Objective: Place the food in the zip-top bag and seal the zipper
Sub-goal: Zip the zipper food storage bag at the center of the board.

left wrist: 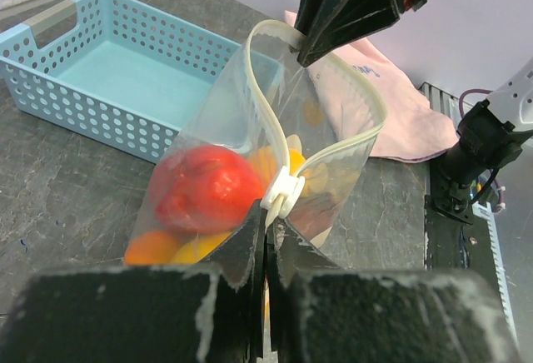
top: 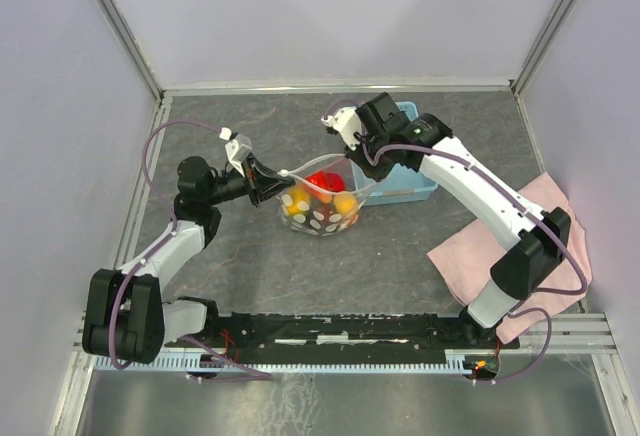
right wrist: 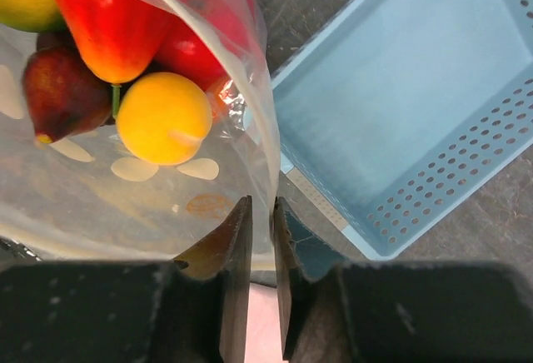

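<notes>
The zip-top bag [top: 322,211] stands in the middle of the table, held up at both ends of its top edge. Food sits inside it: a red piece [left wrist: 204,188], an orange ball [right wrist: 162,117], a dark purple piece [right wrist: 60,88], and yellow ones. The zipper [left wrist: 265,105] gapes open in a loop, with a white slider [left wrist: 283,195] at the near end. My left gripper [left wrist: 268,213] is shut on the zipper just below the slider. My right gripper [right wrist: 261,206] is slightly open at the bag's far edge [right wrist: 265,142], seen from above in the top view [top: 352,144].
A light blue basket [left wrist: 108,72] stands empty just behind the bag, partly under my right arm [top: 470,181]. A pink cloth [top: 520,246] lies at the right. Pale lavender walls close in the table at the back and sides.
</notes>
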Robot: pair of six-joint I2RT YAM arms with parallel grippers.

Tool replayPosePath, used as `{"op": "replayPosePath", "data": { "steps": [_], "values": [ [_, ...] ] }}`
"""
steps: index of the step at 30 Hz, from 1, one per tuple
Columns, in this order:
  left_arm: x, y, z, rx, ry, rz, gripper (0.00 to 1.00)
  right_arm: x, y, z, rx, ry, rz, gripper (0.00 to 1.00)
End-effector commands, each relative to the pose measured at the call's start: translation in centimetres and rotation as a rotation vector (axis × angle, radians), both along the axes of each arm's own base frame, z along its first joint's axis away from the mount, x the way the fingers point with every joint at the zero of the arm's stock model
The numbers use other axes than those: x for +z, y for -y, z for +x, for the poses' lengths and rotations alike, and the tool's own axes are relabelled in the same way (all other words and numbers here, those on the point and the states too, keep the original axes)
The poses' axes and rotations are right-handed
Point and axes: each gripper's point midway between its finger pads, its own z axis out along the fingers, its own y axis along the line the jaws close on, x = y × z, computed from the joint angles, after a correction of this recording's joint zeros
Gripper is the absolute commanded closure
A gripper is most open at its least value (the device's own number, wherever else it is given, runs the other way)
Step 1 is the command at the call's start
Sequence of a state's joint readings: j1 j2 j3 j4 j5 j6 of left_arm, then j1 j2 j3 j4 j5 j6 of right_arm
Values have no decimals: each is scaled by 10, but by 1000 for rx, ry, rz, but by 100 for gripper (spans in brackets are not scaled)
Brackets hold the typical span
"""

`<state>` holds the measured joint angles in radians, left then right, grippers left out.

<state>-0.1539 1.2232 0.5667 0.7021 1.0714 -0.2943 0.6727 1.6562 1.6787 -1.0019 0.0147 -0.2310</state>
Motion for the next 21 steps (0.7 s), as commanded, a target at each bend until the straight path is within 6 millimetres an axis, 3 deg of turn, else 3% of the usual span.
{"op": "replayPosePath", "data": {
  "steps": [1,10,17,21],
  "values": [
    [11,-2,-5,20,65,18,97,43,-15,-8,75,81,136,75],
    [10,-4,-8,28,50,33,97,76,-33,-25,175,146,210,56],
    [10,-4,-12,23,57,41,97,101,-98,-56,438,134,402,48],
    [9,-4,-15,19,62,45,97,102,-131,-68,562,143,421,47]
  ]
}}
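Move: From the right hand, now barely parted around the bag's far right rim, the white zipper slider lies roughly 14 cm to the left, 3 cm back and about level. The food in the bag is some 9 cm left, 6 cm back and 12 cm below it; the blue basket's middle is about 8 cm right, 4 cm ahead and 16 cm down. For the left hand, the slider sits just past its fingertips, about 2 cm right and 1 cm ahead. Opening to about half its range, the right hand comes free of the bag's right rim and rises, then swings mostly left while going back and still climbing, about 12 cm in all, over the bag's mouth towards the slider end. The wrist turns some 20 degrees counter-clockwise, its left side rising. The left fingers keep their pinch on the corner beside the slider, easing back about a centimetre. ##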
